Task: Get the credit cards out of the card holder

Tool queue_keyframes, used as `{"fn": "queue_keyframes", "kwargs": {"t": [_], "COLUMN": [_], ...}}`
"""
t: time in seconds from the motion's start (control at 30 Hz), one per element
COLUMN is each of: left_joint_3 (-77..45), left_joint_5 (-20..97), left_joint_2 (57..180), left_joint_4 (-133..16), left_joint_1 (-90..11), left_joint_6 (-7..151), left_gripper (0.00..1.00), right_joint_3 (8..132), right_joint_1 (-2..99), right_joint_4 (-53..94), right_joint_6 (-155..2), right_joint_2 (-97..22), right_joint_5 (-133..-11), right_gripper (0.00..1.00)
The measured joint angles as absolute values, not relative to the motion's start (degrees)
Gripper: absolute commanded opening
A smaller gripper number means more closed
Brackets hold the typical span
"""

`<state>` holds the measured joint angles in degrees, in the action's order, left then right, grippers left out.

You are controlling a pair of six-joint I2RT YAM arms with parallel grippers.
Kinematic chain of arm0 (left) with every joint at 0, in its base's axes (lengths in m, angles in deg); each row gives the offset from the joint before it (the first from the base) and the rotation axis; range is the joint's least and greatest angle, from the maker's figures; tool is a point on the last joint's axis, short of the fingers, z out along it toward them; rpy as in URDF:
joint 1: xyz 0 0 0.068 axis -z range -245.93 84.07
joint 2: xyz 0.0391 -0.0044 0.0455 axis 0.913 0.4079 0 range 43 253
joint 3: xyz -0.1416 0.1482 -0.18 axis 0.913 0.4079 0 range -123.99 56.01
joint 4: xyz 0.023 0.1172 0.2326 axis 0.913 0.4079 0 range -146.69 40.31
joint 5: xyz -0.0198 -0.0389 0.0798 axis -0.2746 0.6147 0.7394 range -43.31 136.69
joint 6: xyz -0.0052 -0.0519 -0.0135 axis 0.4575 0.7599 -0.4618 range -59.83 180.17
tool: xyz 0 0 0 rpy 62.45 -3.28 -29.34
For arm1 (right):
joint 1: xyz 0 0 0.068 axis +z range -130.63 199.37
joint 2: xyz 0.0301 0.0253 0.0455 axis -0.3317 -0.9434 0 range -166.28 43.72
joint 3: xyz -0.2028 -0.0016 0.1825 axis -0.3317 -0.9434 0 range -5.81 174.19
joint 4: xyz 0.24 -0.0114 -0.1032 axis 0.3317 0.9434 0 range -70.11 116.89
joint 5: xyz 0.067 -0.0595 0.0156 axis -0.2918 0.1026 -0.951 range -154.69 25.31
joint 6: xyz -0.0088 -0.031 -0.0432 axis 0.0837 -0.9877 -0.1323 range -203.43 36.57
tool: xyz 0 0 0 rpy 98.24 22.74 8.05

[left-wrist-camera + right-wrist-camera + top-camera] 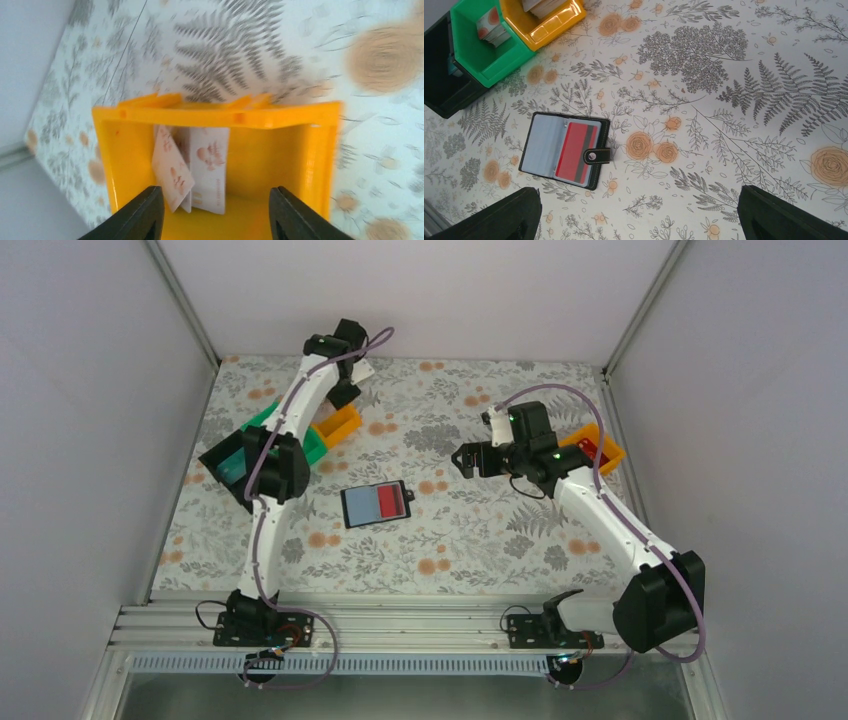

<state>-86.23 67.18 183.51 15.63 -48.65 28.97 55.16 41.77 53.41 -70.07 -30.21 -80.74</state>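
Note:
The card holder lies open on the flowered table between the two arms, a red credit card with a grey stripe in its right pocket. Its left pocket looks pale blue, and its black snap tab points right. My right gripper hovers open, high above the table and to the right of the card holder, nothing between its fingers. My left gripper is open over an orange tray at the far left. Pale credit cards lean loose inside, clear of the fingers.
Black, green and orange trays stand in a row at the back left, the green one also holding cards. Another orange tray sits at the right, behind the right arm. Enclosure walls bound the table.

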Motion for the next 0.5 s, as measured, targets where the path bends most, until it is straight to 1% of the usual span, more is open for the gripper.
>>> {"fn": "queue_keyframes", "kwargs": {"t": [0.03,0.1,0.13,0.2,0.3,0.5], "left_joint_3": [-86.2,-85.3,-84.1,-80.6,-71.7,-45.6], "left_joint_5": [64.6,59.2,56.3,51.1,45.0,39.3], "left_joint_2": [182.5,179.7,177.4,171.8,160.8,136.4], "left_joint_4": [15.8,15.7,15.5,14.6,11.4,2.8], "left_joint_1": [-48.6,-48.7,-48.9,-49.1,-49.8,-50.7], "left_joint_6": [28.6,28.5,28.8,29.3,29.9,30.0], "left_gripper": [0.74,0.92,0.99,1.00,1.00,1.00], "right_joint_3": [55.2,55.2,55.2,55.2,55.1,52.5], "right_joint_1": [41.7,41.6,41.5,41.4,41.3,41.2], "right_joint_4": [53.3,52.9,52.6,52.2,51.0,46.3], "right_joint_6": [-70.1,-70.2,-70.2,-70.2,-69.6,-65.8], "right_joint_2": [-30.2,-30.1,-30.0,-29.3,-27.8,-26.4], "right_joint_5": [-81.0,-81.8,-82.3,-83.3,-85.4,-92.9], "right_gripper": [0.99,0.99,0.99,0.99,0.99,0.97]}}
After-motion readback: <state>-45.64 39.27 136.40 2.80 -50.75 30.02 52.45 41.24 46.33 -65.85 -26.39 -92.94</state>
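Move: The card holder, open with a red card in it, lies on the table roughly 19 cm back from the left hand, 9 cm to its right and 12 cm lower. The orange bin's middle is about 3 cm ahead of that hand, 5 cm to its left and 8 cm below; the green bin's is some 4 cm back, 13 cm left and 9 cm below. From the right hand, the card holder lies some 4 cm ahead, 15 cm left and 18 cm below. The empty left hand pulls up and away from the orange bin, first rising and slipping some 4 cm right, then sweeping back and up over the table for about 14 cm back and 15 cm up in all, while its half-open fingers spread fully and the wrist tilts some 30 degrees, so that they swing from pointing slightly left to slightly right. The open right hand, touching nothing, lifts about 3 cm and edges nearly as far left, drawing slightly back near the end, with its left side tilting up a little. ##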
